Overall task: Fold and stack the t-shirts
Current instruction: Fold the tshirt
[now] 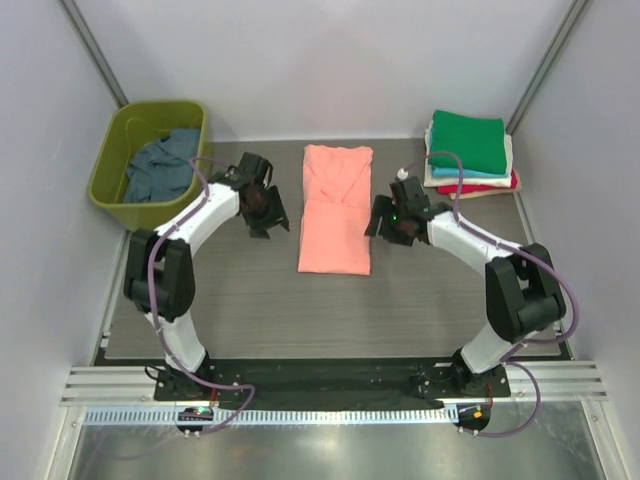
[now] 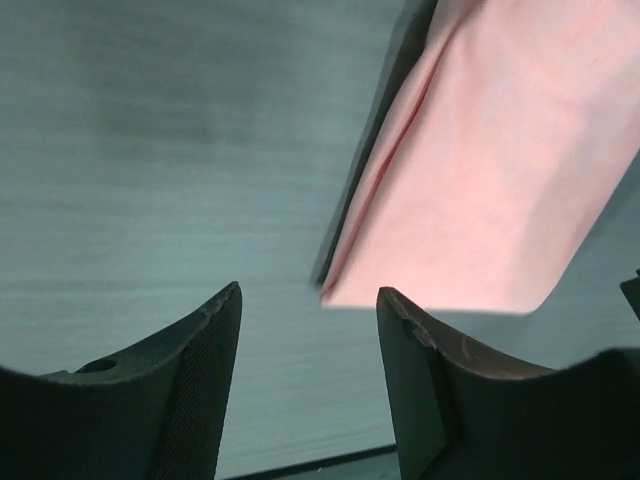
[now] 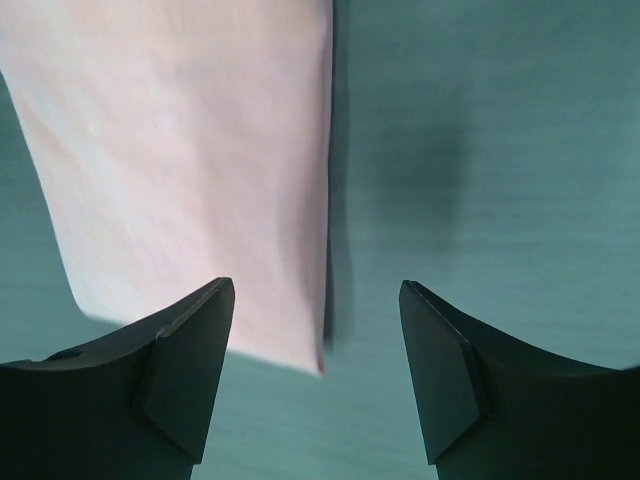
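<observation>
A salmon-pink t-shirt (image 1: 336, 210) lies on the table as a long narrow strip with its sleeves folded in. It also shows in the left wrist view (image 2: 500, 180) and the right wrist view (image 3: 190, 160). My left gripper (image 1: 268, 213) is open and empty, just left of the shirt; its fingers (image 2: 200, 390) hang over bare table. My right gripper (image 1: 385, 220) is open and empty, just right of the shirt; its fingers (image 3: 440, 380) straddle the shirt's edge from above. A stack of folded t-shirts (image 1: 468, 150), green on top, sits at the back right.
An olive-green tub (image 1: 118, 190) at the back left holds a crumpled slate-blue t-shirt (image 1: 160, 168). White walls enclose the table (image 1: 330, 310) on three sides. A metal rail runs along the near edge.
</observation>
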### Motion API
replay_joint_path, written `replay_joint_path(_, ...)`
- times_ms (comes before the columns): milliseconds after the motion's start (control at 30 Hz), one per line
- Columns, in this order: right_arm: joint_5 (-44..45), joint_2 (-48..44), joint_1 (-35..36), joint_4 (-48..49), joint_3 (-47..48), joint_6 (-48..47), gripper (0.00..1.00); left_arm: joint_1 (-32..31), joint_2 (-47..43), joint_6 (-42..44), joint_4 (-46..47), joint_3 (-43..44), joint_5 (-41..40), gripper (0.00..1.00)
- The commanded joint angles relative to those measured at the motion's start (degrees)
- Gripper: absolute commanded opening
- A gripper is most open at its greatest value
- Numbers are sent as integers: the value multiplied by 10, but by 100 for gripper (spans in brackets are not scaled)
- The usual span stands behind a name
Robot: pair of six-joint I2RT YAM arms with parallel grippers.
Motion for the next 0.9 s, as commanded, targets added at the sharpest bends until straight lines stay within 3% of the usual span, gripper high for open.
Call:
replay_joint_path(0,-86,-70,9,72,-84,30,73,-9,-68,8,78,-100,20,57)
replay_joint_path(200,-112,-123,34,107,-187,56,73,-36,-127,-4,134,-227,30,56)
replay_joint_path(400,-111,-123,49,136,-231,68,72,-61,-170,-16,191,-300,36,56)
replay_joint_path(667,-108,-97,50,162,-244,71,72,-70,-163,-40,287,-367,76,55)
replay_joint_path(867,-87,-56,50,186,-231,69,68,-71,-140,-49,336,-369,78,55)
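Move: The shirt's near-left corner lies about 10 cm back from the left gripper, 6 cm to its right and 9 cm below. Its near-right corner is some 9 cm back from the right gripper, 4 cm to its left and 8 cm below. The shirt's middle is about 4 cm ahead of both hands, 16 cm right of the left one and 12 cm left of the right one; the folded stack is 17 cm ahead and 20 cm right of the right gripper. Draw both open grippers back along the outer sides of the shirt, about 10 cm, sinking as they go, towards the two corners of the near hem. Drop the left some 7 cm and the right nearly 6, drift each slightly inward, and roll each about 10 degrees, its inner side rising for the left and its outer for the right to sink; keep the fingers open. ##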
